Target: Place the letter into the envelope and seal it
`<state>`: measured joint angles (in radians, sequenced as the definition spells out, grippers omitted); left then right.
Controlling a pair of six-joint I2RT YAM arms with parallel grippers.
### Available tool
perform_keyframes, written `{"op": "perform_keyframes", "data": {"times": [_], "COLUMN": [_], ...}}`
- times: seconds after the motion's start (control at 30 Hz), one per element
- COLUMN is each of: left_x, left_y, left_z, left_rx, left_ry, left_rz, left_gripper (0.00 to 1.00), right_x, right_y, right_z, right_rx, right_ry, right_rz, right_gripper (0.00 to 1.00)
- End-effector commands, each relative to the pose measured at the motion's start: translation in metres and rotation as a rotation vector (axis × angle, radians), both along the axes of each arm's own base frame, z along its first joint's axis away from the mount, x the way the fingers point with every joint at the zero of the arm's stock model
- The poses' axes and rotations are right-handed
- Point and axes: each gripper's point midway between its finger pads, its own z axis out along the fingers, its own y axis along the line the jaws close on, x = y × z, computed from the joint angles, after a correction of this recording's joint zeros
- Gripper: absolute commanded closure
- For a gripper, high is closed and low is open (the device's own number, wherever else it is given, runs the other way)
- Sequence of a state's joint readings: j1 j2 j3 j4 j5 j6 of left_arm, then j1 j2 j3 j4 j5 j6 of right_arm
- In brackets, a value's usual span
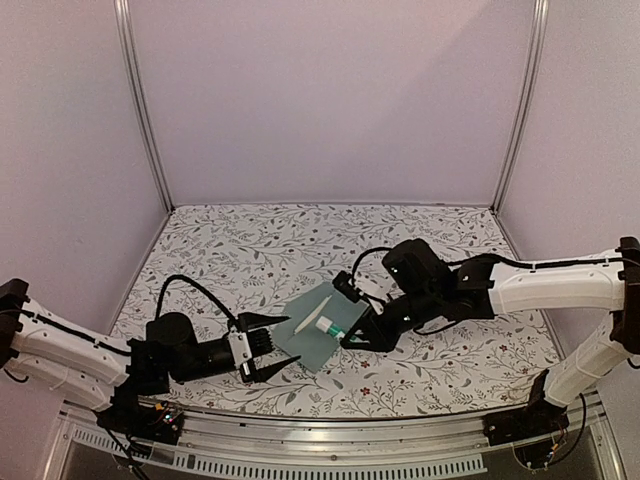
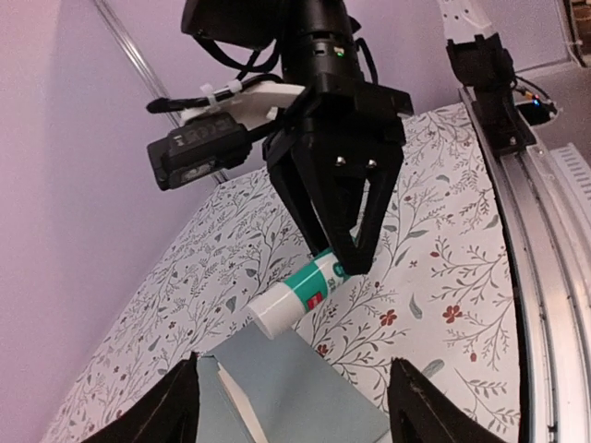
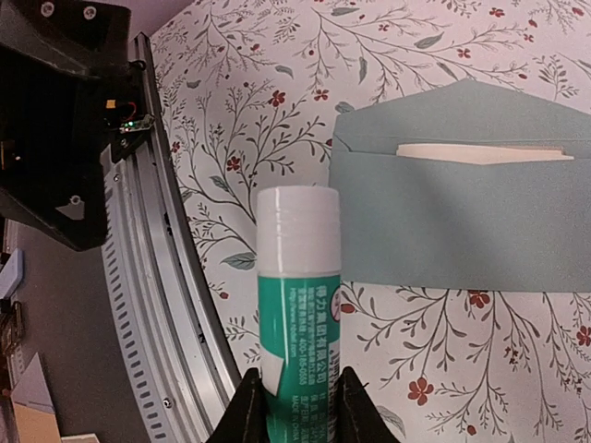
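The teal envelope (image 1: 310,350) lies flat on the floral table with its flap open. A cream strip of the letter (image 3: 480,153) shows at its mouth; the rest of the sheet is hidden inside. My right gripper (image 3: 297,392) is shut on a white-and-teal glue stick (image 3: 297,295), whose white end hangs over the envelope's (image 3: 462,221) edge. In the left wrist view the glue stick (image 2: 291,300) slants down from the right gripper (image 2: 342,258) toward the envelope (image 2: 305,401). My left gripper (image 2: 295,362) stands open at the envelope's near end, with nothing between its fingers.
A metal rail (image 3: 157,277) runs along the table's near edge, with a stretch of tablecloth between it and the glue stick. White walls with metal posts (image 1: 140,110) close in the back and sides. Floral tablecloth (image 1: 260,240) stretches behind the envelope.
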<state>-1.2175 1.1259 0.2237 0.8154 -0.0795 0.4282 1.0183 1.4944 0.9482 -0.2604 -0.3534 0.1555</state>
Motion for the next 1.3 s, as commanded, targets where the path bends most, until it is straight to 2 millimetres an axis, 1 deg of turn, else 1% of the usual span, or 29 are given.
{"op": "perform_keyframes", "data": {"times": [0.0,0.13,0.23,0.33,0.43,0.6,0.67,0.73,0.87,0.9,1.07,1.27], "left_x": [-0.009,-0.008,-0.008,-0.008,-0.009,-0.014,-0.015,-0.017,-0.019,-0.019,-0.020,-0.019], "left_y": [-0.011,-0.022,-0.026,-0.027,-0.027,-0.033,-0.036,-0.038,-0.039,-0.039,-0.041,-0.043], "left_z": [-0.013,-0.030,-0.033,-0.035,-0.037,-0.051,-0.057,-0.058,-0.059,-0.060,-0.066,-0.066], "left_rx": [0.121,0.218,0.235,0.254,0.266,0.319,0.338,0.340,0.343,0.350,0.379,0.382], "left_ry": [-0.230,-0.297,-0.333,-0.363,-0.397,-0.407,-0.401,-0.401,-0.394,-0.392,-0.379,-0.364], "left_rz": [0.012,0.036,0.053,0.066,0.071,0.029,0.016,0.008,-0.008,-0.011,-0.021,-0.015], "left_gripper": [0.29,0.31,0.32,0.34,0.35,0.39,0.43,0.49,0.55,0.58,0.79,0.92], "right_x": [-0.025,-0.040,-0.049,-0.054,-0.056,-0.062,-0.064,-0.065,-0.067,-0.067,-0.067,-0.060], "right_y": [0.016,0.022,0.024,0.025,0.026,0.031,0.032,0.032,0.034,0.034,0.037,0.040], "right_z": [0.007,0.005,-0.001,-0.009,-0.013,-0.014,-0.014,-0.015,-0.018,-0.019,-0.014,0.001], "right_rx": [-0.005,-0.016,-0.042,-0.064,-0.070,-0.064,-0.062,-0.065,-0.067,-0.069,-0.061,-0.042], "right_ry": [0.021,0.040,0.054,0.071,0.082,0.102,0.106,0.110,0.120,0.123,0.122,0.077], "right_rz": [0.085,0.121,0.139,0.148,0.153,0.177,0.185,0.191,0.199,0.201,0.216,0.200], "right_gripper": [0.97,0.97,0.98,0.98,0.97,0.98,0.97,0.97,0.97,0.97,0.97,0.96]}}
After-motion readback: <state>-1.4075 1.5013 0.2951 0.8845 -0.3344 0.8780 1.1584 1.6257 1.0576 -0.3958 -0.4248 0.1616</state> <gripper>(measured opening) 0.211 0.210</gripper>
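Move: The white cap end of the glue stick in the right fingers, which the open left hand goes for, is about 4 cm ahead of the left hand, 6 cm to its right and 5 cm lower. The right hand carries the glue towards the left fingers, some 12 cm to its left, 3 cm back and 4 cm up; from this right hand the envelope lies about 9 cm ahead, 6 cm left and 13 cm below, the letter's showing edge 12 cm ahead and 8 cm left, at table height. Above the near side of the envelope the two hands meet on the glue stick: the right hand, keeping its grip, draws it back about 6 cm and a little left and down, most of that early on, then all but holds still. The left hand sinks about 8 cm and edges right towards the cap, its fingers dipping some 25 degrees as the wrist also rolls, and in the second half the wide-open fingers close and pinch the white cap end. ##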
